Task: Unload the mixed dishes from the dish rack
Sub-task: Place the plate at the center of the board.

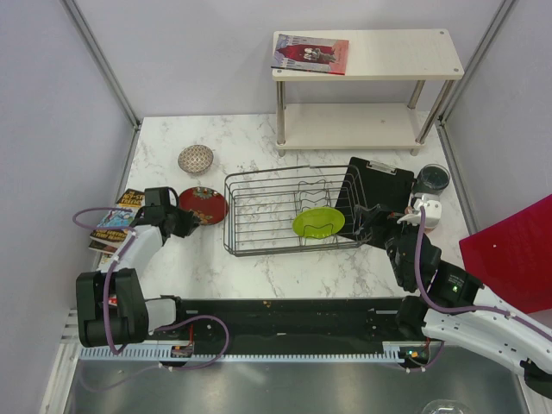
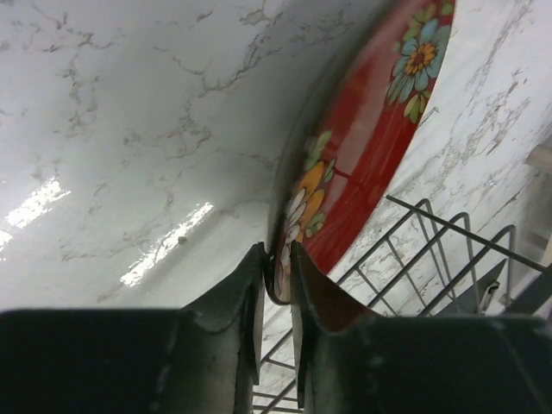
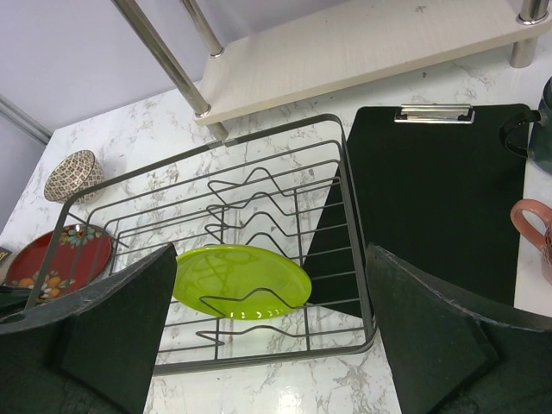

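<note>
The dark wire dish rack (image 1: 231,226) stands mid-table with a lime-green plate (image 1: 318,222) lying tilted among its dividers (image 3: 241,278). Left of the rack, the red patterned dish (image 1: 205,205) rests on the marble. My left gripper (image 1: 183,217) is shut on its near rim (image 2: 379,147), one finger on each side. My right gripper (image 3: 269,254) hovers open at the rack's right end (image 1: 373,226), nothing between its fingers. The grey-beige bowl (image 1: 196,159) sits behind the red dish. A dark cup (image 1: 431,178) and a pink cup (image 3: 530,226) stand right of the rack.
A black clipboard (image 1: 379,183) lies against the rack's right side. A two-tier shelf (image 1: 388,60) at the back carries a book (image 1: 310,52). More books (image 1: 116,222) lie at the left edge. A red board (image 1: 509,250) sits far right.
</note>
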You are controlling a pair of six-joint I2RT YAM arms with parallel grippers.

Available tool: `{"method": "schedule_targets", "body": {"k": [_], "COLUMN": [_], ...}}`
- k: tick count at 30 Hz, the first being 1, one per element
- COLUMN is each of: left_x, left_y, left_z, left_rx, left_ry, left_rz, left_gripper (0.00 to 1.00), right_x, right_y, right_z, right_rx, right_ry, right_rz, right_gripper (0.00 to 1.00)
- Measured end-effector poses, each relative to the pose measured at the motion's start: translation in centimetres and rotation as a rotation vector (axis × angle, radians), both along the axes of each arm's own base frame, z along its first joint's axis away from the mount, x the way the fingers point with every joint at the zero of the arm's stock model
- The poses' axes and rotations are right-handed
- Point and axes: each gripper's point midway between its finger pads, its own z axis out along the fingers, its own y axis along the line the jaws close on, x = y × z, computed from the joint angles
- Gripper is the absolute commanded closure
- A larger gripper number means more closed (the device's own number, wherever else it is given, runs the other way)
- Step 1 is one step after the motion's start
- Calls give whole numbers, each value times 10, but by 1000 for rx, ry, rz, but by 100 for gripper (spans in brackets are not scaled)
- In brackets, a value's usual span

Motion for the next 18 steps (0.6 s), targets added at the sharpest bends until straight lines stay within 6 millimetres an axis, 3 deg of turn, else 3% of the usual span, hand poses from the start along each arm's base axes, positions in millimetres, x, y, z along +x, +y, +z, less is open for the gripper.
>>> {"method": "schedule_targets", "body": {"k": [1,4,8,14,18], "left_x": [1,0,-1,-5,-11], "left_y": [0,-2,-5,-6,-7], "left_z": [-1,-7,-8,-3,14], "left_rx": [-3,-10,-26,-38,-29], "left_ry": [0,20,27,25,-4], "left_rz": [0,-4,-15,-22,-33], "left_gripper": [58,40,23,15,15], "right_x": [0,-1,-1,0,1], "right_y": [0,-1,-1,0,2], "right_z": [0,1,1,-1,-3], "right_rx": [2,6,6,-2,-13], "right_ry": [-1,-3,-4,2,9], "right_rz": [0,0,-1,-1,-1], "right_gripper": [3,3,3,3,3]}}
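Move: Just ahead and to the right of the left hand lies the middle of the red flowered plate, about 6 cm forward and 4 cm right; its near-left rim is still between these fingers, slightly raised. The patterned bowl stands some 22 cm ahead, 1 cm right; the dish rack's middle is 35 cm right and 5 cm ahead. From the right hand the plate is roughly 50 cm left, 12 cm forward and 22 cm below. Opening from nearly shut to wide, the left fingers let go of the red plate's near-left rim while the hand first sinks about 1 cm with barely any turn. It then backs off about 1 cm towards its base and rises some 2 cm from its lowest point, away from the plate. ##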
